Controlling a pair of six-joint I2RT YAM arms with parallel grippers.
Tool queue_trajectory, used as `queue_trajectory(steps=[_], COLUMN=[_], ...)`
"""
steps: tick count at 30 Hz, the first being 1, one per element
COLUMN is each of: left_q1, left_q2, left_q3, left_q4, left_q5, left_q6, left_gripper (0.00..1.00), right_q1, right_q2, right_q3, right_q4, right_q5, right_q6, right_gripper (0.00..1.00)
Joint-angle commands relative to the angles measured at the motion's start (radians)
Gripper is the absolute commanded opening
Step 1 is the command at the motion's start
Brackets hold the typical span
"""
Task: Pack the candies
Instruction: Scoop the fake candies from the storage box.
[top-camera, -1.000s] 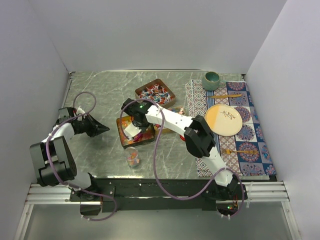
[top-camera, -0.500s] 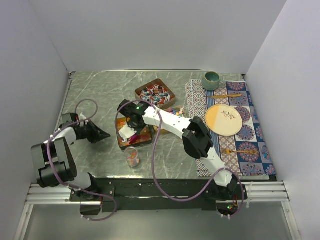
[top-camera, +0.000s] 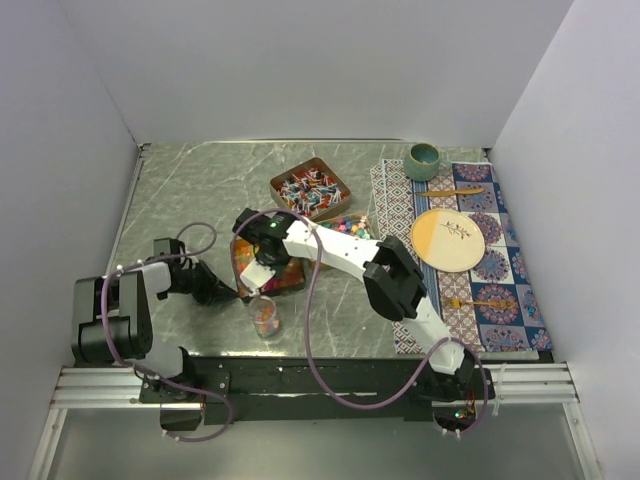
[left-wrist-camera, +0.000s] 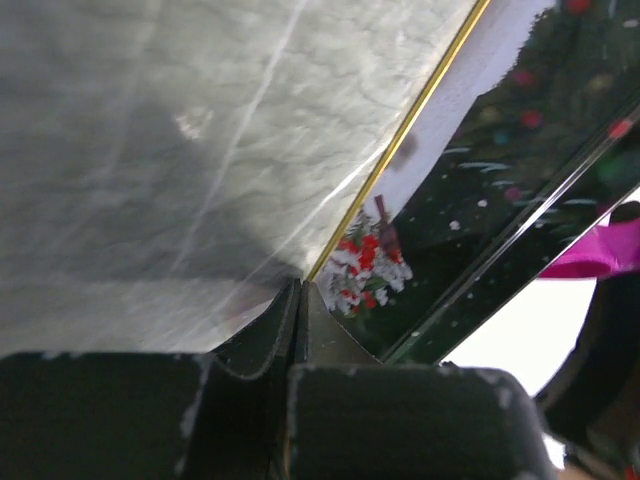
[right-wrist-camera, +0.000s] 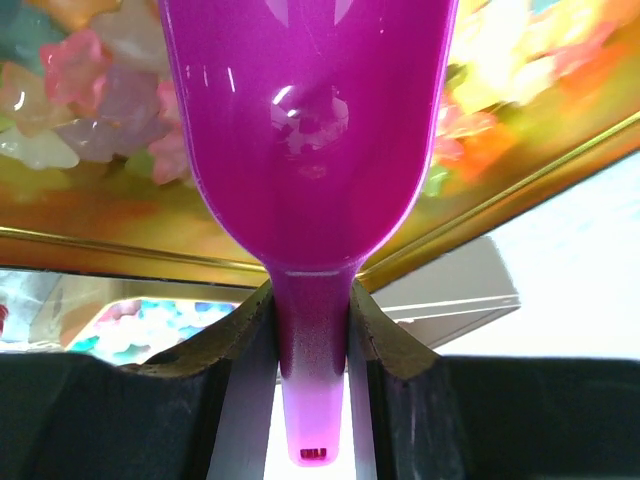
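The candies lie in three trays: jelly bits in the gold-rimmed tray (top-camera: 285, 278), wrapped pieces in the brown tray (top-camera: 311, 188), and pastel balls in a tray (top-camera: 347, 226) half hidden by the right arm. A few more candies sit in a clear cup (top-camera: 265, 315). My right gripper (top-camera: 258, 274) (right-wrist-camera: 310, 292) hangs over the jelly tray, shut on the handle of a purple scoop (right-wrist-camera: 310, 130), whose bowl is just above the jelly bits (right-wrist-camera: 85, 95). My left gripper (top-camera: 227, 294) (left-wrist-camera: 300, 287) is shut and empty, its tips against the tray's gold rim (left-wrist-camera: 400, 135).
A patterned mat (top-camera: 395, 200) covers the right side of the table. It carries a green mug (top-camera: 424, 158), a yellow-and-cream plate (top-camera: 455, 239), a gold knife (top-camera: 455, 191) and a fork (top-camera: 478, 302). White walls close in on three sides.
The left arm has swung nearer and to the right, bringing its shut gripper to the jelly tray's left edge. The right gripper and scoop have shifted slightly left and nearer over the tray.
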Motion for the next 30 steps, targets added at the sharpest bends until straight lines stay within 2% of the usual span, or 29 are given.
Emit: queue_trajectory(steps=[1, 4, 9, 13, 20, 30], left_q1=[-0.018, -0.018, -0.018, -0.017, -0.014, -0.011], left_q2=[0.023, 0.031, 0.052, 0.072, 0.095, 0.138], left_q3=[0.028, 0.037, 0.064, 0.103, 0.147, 0.239], left_q4=[0.058, 0.058, 0.054, 0.037, 0.043, -0.006], left_q5=[0.013, 0.013, 0.014, 0.01, 0.027, 0.088], left_q6=[-0.025, -0.021, -0.01, 0.004, 0.033, 0.132], left_gripper=[0.01, 0.01, 0.01, 0.01, 0.01, 0.01], right_q1=[0.032, 0.034, 0.037, 0.016, -0.055, -0.127], right_q2=[0.063, 0.123, 0.151, 0.182, 0.134, 0.102], right_q3=[0.179, 0.247, 0.211, 0.24, 0.19, 0.161], right_q4=[-0.101, -0.137, -0.135, -0.219, -0.246, -0.261], right_q5=[-0.077, -0.129, -0.183, -0.267, -0.479, -0.623], right_q6=[0.051, 0.108, 0.151, 0.159, 0.068, 0.044], right_gripper=[0.0, 0.0, 0.0, 0.0, 0.0, 0.0])
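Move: Some 3 cm back, 2 cm left and 6 cm below the right hand lies the middle of the fake candies in their tin. The clear storage box stands about 14 cm back and 2 cm left of that hand, the round-candy box 12 cm right and 4 cm ahead, and the lollipop tray 17 cm ahead and 8 cm right. For the left hand, low at the tin's near-left side, the candies' middle is about 7 cm ahead and 7 cm right. Keeping its grip on the scoop handle, the right hand swings about 2 cm left and returns rightward, then sinks some 3 cm into the candy tin while drawing slightly back and tipping about 25 degrees, fingertips swinging towards the base. The left hand, fingers still shut, travels some 5 cm forward along the tin's left side, staying against its edge. ##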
